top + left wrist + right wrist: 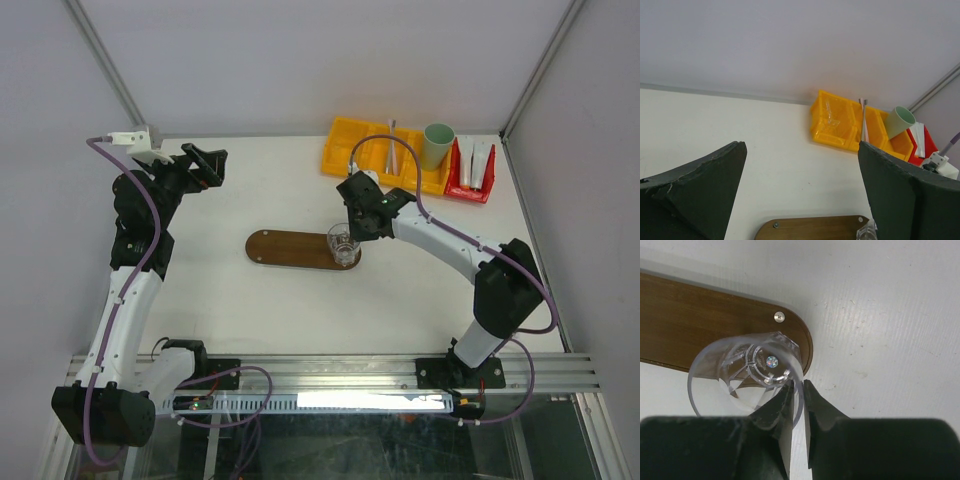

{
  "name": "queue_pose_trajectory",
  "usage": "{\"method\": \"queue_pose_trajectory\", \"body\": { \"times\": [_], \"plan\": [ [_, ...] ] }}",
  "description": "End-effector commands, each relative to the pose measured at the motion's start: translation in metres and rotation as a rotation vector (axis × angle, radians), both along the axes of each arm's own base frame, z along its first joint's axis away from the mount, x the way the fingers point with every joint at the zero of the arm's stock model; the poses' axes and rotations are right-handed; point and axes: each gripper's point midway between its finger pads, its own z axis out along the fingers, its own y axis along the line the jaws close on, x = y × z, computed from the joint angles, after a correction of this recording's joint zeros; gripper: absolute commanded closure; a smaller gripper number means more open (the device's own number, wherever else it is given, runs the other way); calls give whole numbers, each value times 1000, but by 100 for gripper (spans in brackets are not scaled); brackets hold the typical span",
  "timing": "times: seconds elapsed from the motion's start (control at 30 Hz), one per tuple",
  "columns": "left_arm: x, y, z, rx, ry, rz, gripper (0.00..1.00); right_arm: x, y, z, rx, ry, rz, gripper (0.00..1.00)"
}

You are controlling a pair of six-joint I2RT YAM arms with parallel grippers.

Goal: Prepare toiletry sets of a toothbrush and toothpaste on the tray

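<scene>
The dark-brown oval tray (pixel 290 247) (pixel 690 325) lies mid-table. A clear glass (pixel 343 243) (pixel 745 375) stands on its right end. My right gripper (pixel 352 225) (pixel 801 385) is above it, one finger inside and one outside the rim, closed on the thin glass wall with barely a sliver of gap. Toothbrushes (pixel 392 150) (pixel 863 120) lie in the yellow bin (pixel 350 148). White toothpaste tubes (pixel 475 160) (pixel 917 140) sit in the red bin (pixel 470 185). My left gripper (pixel 205 160) (pixel 802 145) hangs wide open and empty at the back left.
A mint-green cup (pixel 437 145) (pixel 899 120) stands at the right end of the yellow bin. Both bins line the table's back right edge. White enclosure walls close in the back and sides.
</scene>
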Motion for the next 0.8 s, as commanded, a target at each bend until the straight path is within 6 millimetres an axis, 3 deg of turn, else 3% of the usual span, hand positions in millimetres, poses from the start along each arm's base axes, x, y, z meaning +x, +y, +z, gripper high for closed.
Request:
{"method": "queue_pose_trajectory", "body": {
  "times": [0.0, 0.17, 0.3, 0.47, 0.57, 0.67, 0.77],
  "plan": [
    [-3, 4, 33, 3, -90, 5, 1, 9, 4, 12, 39, -49, -20, 82],
    [-3, 4, 33, 3, -89, 6, 1, 10, 4, 26, 56, -66, -13, 73],
    [-3, 4, 34, 4, -91, 7, 1, 9, -2, 58, 75, -128, -18, 60],
    [-2, 3, 32, 2, -85, -2, 1, 2, -24, 99, 133, -238, -38, 41],
    [-1, 0, 30, -4, -79, -14, 1, 4, -38, 102, 186, -281, -63, 31],
    [2, -5, 25, -16, -64, -40, 1, 17, -44, 103, 270, -286, -64, 30],
    [7, -11, 19, -31, -38, -76, 1, 43, -43, 107, 343, -318, -67, 25]
  ]
}}
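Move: The right hand still has its fingers around the right-hand rim of the clear cup, whose middle is about 4 cm to its left, level fore and aft, and some 5 cm lower. Beneath the cup is the tray's right end; the tray's middle is about 14 cm left and 1 cm ahead. The toothbrushes stand in the orange bin roughly 22 cm ahead and 10 cm right, the green cup about 22 cm ahead and 22 cm right. From the left hand the clear cup lies some 30 cm right, 5 cm back and well below. The right hand first stays in place at the rim while its nearly shut fingers spread, letting go of the clear cup, and they keep opening to roughly three quarters as the hand leaves. It then lifts about 10 cm, veering some 5 cm to the right off the cup and tray with hardly any forward travel, while the wrist tips the fingers up from their steep downward slant and rolls its left side up, each by about 15 degrees. ##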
